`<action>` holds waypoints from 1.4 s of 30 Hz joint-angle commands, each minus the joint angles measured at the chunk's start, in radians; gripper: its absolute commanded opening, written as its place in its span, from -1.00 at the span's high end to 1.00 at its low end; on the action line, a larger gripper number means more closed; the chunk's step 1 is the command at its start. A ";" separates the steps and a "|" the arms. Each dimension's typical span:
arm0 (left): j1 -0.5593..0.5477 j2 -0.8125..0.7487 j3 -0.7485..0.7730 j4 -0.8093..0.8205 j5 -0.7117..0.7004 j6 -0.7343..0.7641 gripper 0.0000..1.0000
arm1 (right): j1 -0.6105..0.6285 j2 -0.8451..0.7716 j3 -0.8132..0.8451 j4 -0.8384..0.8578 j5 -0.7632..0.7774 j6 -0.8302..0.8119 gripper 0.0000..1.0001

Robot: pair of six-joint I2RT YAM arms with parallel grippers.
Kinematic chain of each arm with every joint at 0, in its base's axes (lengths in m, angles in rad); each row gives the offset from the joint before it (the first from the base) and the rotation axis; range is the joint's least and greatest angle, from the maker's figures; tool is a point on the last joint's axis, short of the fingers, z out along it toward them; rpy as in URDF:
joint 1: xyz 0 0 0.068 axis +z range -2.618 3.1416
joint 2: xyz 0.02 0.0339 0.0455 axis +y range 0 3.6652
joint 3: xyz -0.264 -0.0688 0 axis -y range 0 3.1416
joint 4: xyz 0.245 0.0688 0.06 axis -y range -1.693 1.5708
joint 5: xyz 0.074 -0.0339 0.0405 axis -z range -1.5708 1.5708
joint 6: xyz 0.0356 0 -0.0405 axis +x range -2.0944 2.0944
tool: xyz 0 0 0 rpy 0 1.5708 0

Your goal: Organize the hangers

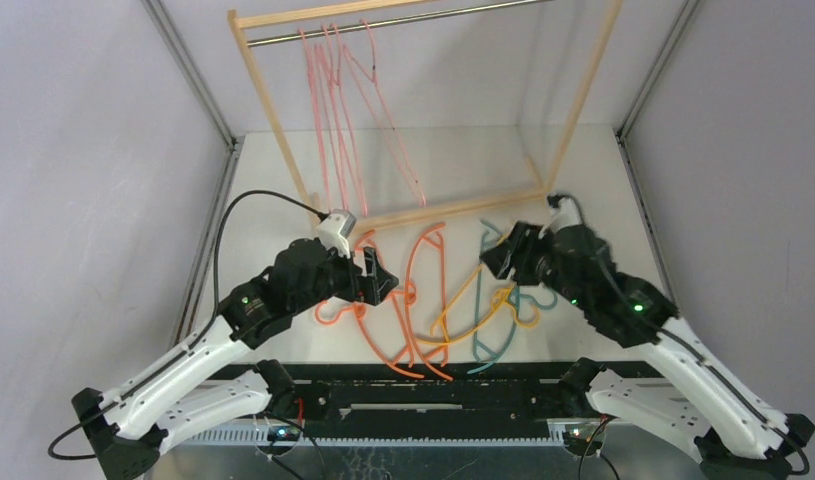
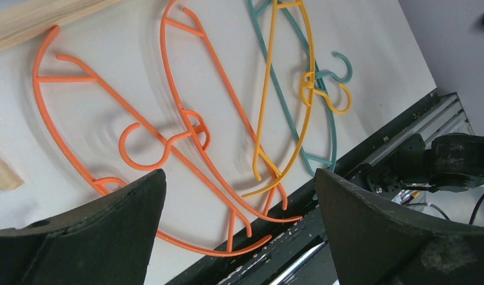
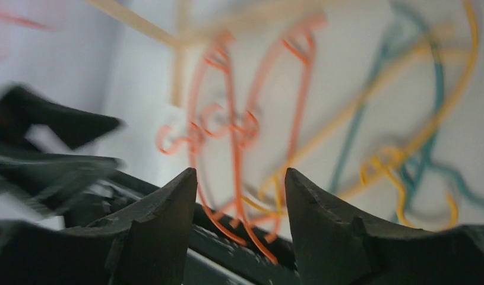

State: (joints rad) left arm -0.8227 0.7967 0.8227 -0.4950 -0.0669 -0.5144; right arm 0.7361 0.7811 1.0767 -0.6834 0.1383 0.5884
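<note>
Several pale pink hangers [image 1: 333, 110] hang from the rack's metal rod [image 1: 433, 18]. On the table lie two orange hangers [image 1: 423, 300] [image 2: 67, 78], a yellow-orange hanger [image 1: 463, 295] [image 2: 265, 89] and a teal hanger [image 1: 493, 345] [image 2: 341, 54], overlapping in a loose tangle. My left gripper [image 1: 381, 278] [image 2: 239, 172] hovers wide open over the orange hangers' left side and holds nothing. Above the top of the teal and yellow-orange hangers, my right gripper [image 1: 491, 262] [image 3: 239, 171] is open and empty. The right wrist view is blurred; the orange hangers [image 3: 233, 136] show beyond its fingers.
The wooden-framed rack [image 1: 273, 110] stands at the back, its base bar [image 1: 453, 208] just behind both grippers. A black rail [image 1: 423, 395] runs along the table's near edge, under the hangers' lower ends. Grey walls and metal posts close in both sides.
</note>
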 commanded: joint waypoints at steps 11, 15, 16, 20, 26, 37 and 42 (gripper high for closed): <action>-0.006 0.065 -0.005 0.079 0.027 -0.015 -0.97 | 0.151 0.069 -0.423 -0.104 0.207 0.611 -0.23; -0.006 0.087 0.002 0.077 0.048 -0.016 -0.96 | 0.191 0.162 -0.462 -0.025 0.198 0.650 -0.23; -0.006 0.090 0.003 0.078 0.052 -0.017 -0.96 | 0.197 0.193 -0.466 -0.010 0.191 0.654 -0.24; -0.006 0.083 0.007 0.074 0.051 -0.024 -0.96 | 0.217 0.279 -0.501 0.057 0.173 0.689 -0.26; -0.006 0.063 0.008 0.052 0.046 -0.026 -0.96 | 0.219 0.355 -0.515 0.172 0.143 0.707 -0.23; -0.006 0.058 0.015 0.015 0.044 -0.009 -0.96 | 0.224 0.500 -0.515 0.250 0.121 0.667 0.17; -0.005 0.065 0.019 0.014 0.045 -0.001 -0.96 | 0.225 0.533 -0.514 0.255 0.125 0.642 0.36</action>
State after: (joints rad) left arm -0.8227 0.8639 0.8135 -0.4858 -0.0303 -0.5232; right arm 0.9512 1.2808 0.5594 -0.4461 0.2607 1.2579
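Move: The stretch of the yellow hanger's bar to be gripped, between its hook and its near end, lies about 29 cm below the right hand, some 5 cm back and 2 cm left. At table height with it, the teal hanger's middle is level with the right hand and 3 cm right; the nearer orange hanger's middle is also level, about 9 cm left. From the left hand, that yellow bar is roughly 4 cm back, 13 cm right and 22 cm below. The right hand plunges about 29 cm from above the hangers to just over the table, drawing back some 5 cm and first drifting right, then easing left onto the yellow hanger's bar, while the wrist tips the fingers down about 40 degrees and swings some 20 degrees clockwise. Near the bottom, with the descent almost spent, the part-open fingers close to about half their starting gap, one on each side of the yellow bar just beyond the hook, above the teal hanger's bar. ##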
